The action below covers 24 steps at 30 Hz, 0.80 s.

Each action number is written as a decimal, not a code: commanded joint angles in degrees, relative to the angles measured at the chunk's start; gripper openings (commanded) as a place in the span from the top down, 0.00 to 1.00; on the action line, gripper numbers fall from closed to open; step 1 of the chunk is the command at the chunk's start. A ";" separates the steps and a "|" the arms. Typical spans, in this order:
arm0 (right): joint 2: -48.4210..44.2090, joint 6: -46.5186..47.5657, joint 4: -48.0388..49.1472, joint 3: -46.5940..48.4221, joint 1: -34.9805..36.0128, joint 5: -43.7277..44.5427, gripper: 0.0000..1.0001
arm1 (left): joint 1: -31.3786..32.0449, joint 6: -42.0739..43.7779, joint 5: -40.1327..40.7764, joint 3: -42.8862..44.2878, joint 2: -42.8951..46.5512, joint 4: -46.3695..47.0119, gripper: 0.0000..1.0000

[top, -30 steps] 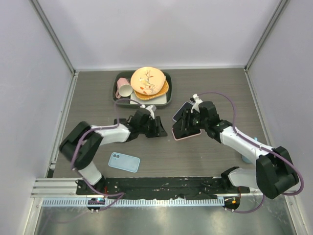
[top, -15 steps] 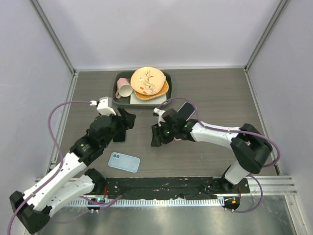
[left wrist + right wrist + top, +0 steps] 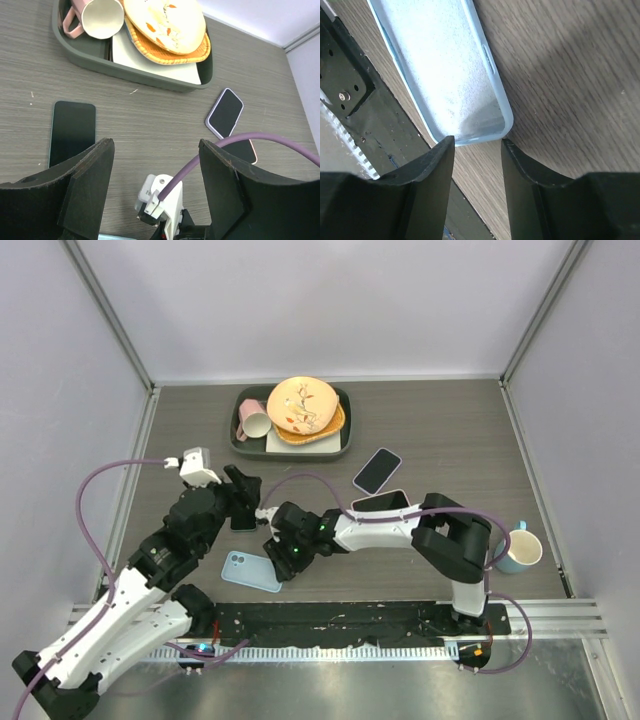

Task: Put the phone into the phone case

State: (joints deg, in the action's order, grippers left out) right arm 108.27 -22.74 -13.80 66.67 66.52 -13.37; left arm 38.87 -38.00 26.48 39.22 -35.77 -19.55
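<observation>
A bare dark phone (image 3: 243, 519) (image 3: 73, 131) lies flat on the table. My left gripper (image 3: 245, 494) (image 3: 155, 145) hovers over it, open and empty, the phone just outside its left finger. The light blue phone case (image 3: 252, 571) (image 3: 445, 70) lies nearer the front rail. My right gripper (image 3: 286, 556) (image 3: 477, 145) stands open at the case's right end. Its fingertips are either side of that short edge, with nothing gripped. The right wrist's white camera mount (image 3: 161, 200) shows between my left fingers.
A dark tray (image 3: 345, 436) (image 3: 75, 56) at the back holds plates and a pink mug. A lilac-cased phone (image 3: 377, 470) (image 3: 225, 112) and a pink-cased phone (image 3: 385, 502) lie mid-table by the right arm. A pale blue mug (image 3: 522, 548) stands at the right. The black rail runs along the front.
The right gripper swept left from mid-table to the case's end, its jaws narrowing slightly. The left arm drew back left and its jaws widened; the dark phone now lies on the table.
</observation>
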 commanded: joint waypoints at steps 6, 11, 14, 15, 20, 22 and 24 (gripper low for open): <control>4.76 -0.73 -5.79 3.46 2.65 9.75 0.85 | -0.11 1.00 3.58 -0.55 0.61 -1.54 0.27; 4.06 3.13 -7.46 2.32 1.60 16.00 0.99 | -0.11 0.38 3.94 -1.87 0.88 -1.98 0.27; 1.96 4.45 -8.26 0.31 -0.85 18.46 0.99 | -0.11 0.47 2.36 -1.69 -1.40 -2.07 0.27; 1.08 4.81 -8.34 -0.40 -1.91 18.90 0.99 | -0.11 0.56 1.83 -1.52 -3.15 -2.16 0.27; -4.99 6.74 -9.04 -5.85 -8.41 19.17 0.99 | -0.11 0.82 -0.73 -0.73 -8.35 -1.80 0.28; -7.97 7.45 -9.49 -7.69 -11.23 21.00 0.99 | -0.11 0.12 -0.20 -0.46 -10.36 -2.16 0.27; -10.26 9.28 -10.19 -8.92 -13.16 22.06 0.99 | -0.20 0.03 -1.07 -0.55 -11.51 -1.81 0.26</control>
State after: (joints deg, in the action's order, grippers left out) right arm 102.74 -19.16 -17.52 61.14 57.84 -1.34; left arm 38.87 -37.89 26.35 37.60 -45.87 -22.20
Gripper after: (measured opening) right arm 0.033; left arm 0.733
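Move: The blue phone case lies open side up by my right fingertips: its right end is right at them, its middle about 6 cm to the left, 2 cm ahead and a couple of cm lower. From that hand the loose black phone is some 16 cm ahead and 7 cm left, the pink-cased phone 17 cm ahead and 22 cm right. My raised left hand has the blue case about 11 cm back, level sideways, 23 cm below. I close my half-open right fingers on the blue case's right end wall, sinking about a centimetre, then keep the pinch and draw the case forward and to the right, about 7 cm each way, low over the table, my wrist turning slightly clockwise. Meanwhile my left hand comes down about 7 cm above the black phone's area, fingers staying open and tipping some 10 degrees downward. ##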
